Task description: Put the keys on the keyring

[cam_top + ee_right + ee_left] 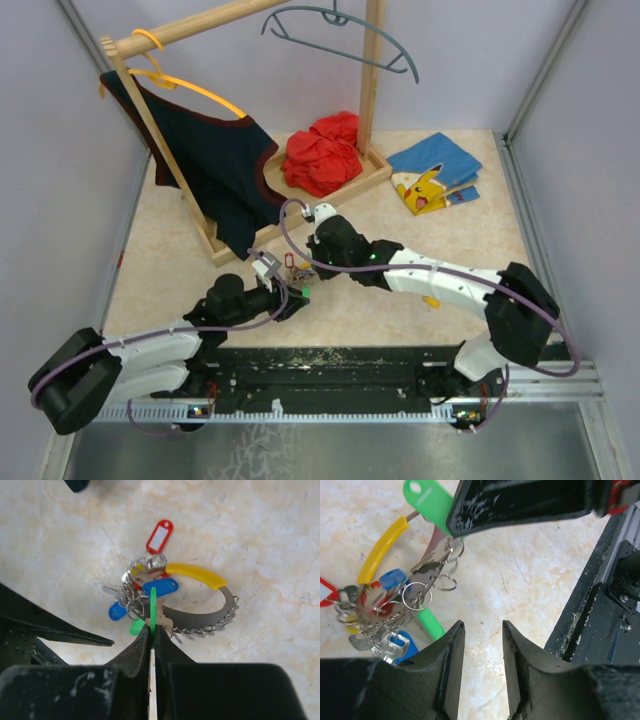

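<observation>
My right gripper [152, 628] is shut on a green key tag [153, 607], held edge-on well above the table, with its silvery key [432, 570] hanging below. The keyring [200, 617], a thin metal band with a yellow curved piece [196, 574], lies beneath it. Bunched at the keyring's left end are keys with red [160, 536], blue [160, 586] and green [136, 626] tags. My left gripper [483, 625] stands open over bare table just in front of the bunch [375, 615], with nothing between its fingers. In the top view both grippers meet at the keys [297, 272].
A wooden rack [200, 30] at the back holds a dark top [215, 160] on an orange hanger and a grey hanger [340, 40]. A red cloth [322, 152] and a blue printed cloth [435, 170] lie behind. A small yellow piece [431, 300] lies under the right arm. A black rail [340, 370] runs along the near edge.
</observation>
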Robot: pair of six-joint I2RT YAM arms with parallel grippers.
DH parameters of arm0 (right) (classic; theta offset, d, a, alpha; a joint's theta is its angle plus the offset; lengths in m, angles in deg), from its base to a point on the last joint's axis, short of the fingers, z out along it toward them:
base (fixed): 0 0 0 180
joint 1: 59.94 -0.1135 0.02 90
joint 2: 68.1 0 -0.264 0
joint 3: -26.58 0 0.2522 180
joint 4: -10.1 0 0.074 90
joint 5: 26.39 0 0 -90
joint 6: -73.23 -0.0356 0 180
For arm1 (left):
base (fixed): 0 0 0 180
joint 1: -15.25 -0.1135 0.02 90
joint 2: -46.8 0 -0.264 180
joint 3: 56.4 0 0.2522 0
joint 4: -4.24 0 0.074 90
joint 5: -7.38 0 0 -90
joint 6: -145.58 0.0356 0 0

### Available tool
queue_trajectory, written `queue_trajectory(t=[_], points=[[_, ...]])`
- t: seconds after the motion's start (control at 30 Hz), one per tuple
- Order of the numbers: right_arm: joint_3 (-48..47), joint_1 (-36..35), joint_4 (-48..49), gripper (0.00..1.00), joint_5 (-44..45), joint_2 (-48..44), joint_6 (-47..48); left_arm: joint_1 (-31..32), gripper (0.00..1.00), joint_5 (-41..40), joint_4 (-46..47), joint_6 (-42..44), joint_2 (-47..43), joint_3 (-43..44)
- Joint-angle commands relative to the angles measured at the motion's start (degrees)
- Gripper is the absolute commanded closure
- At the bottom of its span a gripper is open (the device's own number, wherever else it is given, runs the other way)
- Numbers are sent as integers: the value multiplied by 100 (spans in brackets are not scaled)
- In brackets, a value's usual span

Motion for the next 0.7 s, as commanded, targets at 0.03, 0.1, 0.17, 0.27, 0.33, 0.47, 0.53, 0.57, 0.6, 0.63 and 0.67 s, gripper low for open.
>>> queue_trajectory(t=[0.03,0.1,0.17,0.27,0.33,0.47,0.53,0.57,0.6,0.63,0.67], points=[[358,-103,1232,100,27,-748,475,13,58,-213,390,-20,-237,109],[373,-103,1275,100,43,-847,601,13,58,-309,333,118,-372,124],[386,-103,1346,100,-31,-896,760,10,58,-394,217,311,-488,164],[500,-109,1501,100,-35,-996,1005,4,58,-623,-40,491,-681,256],[530,-96,1504,100,-12,-1017,1158,9,57,-667,-46,605,-774,282],[496,-76,1491,100,-147,-1022,1243,-2,56,-475,-17,898,-713,434],[496,-61,1505,100,-181,-1044,1255,-37,57,-382,36,1061,-592,514],[488,-48,1499,100,-188,-1048,1267,-75,57,-323,67,1117,-489,562],[483,-36,1498,100,-197,-1056,1282,-116,57,-252,118,1153,-402,595],[484,-14,1490,100,-207,-1067,1292,-180,57,-163,192,1155,-307,623],[479,4,1481,100,-217,-1071,1293,-263,57,-50,250,1098,-202,654]])
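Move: The keyring hangs from the green tag pinched in the right hand, its middle about 6 cm ahead of the left hand point, 1 cm to the right and 2 cm lower. From the right hand it lies roughly 5 cm below, 2 cm left and 1 cm back. The held tag is some 7 cm ahead of the left hand, 3 cm right and 3 cm up. A second green tag hangs 3 cm ahead, 1 cm right, 5 cm below; a red tag 9 cm ahead, 3 cm left, 6 cm below. The keyring, still hung by its green tag from the shut right fingertips, is lifted about 4 cm almost straight up, mostly early on; the right hand then holds that height while its fingers tilt outward some 15 degrees. The left hand, half open, climbs about 5 cm and reaches 3 cm forward towards the hanging keyring, tipping up around 15 degrees without closing. ##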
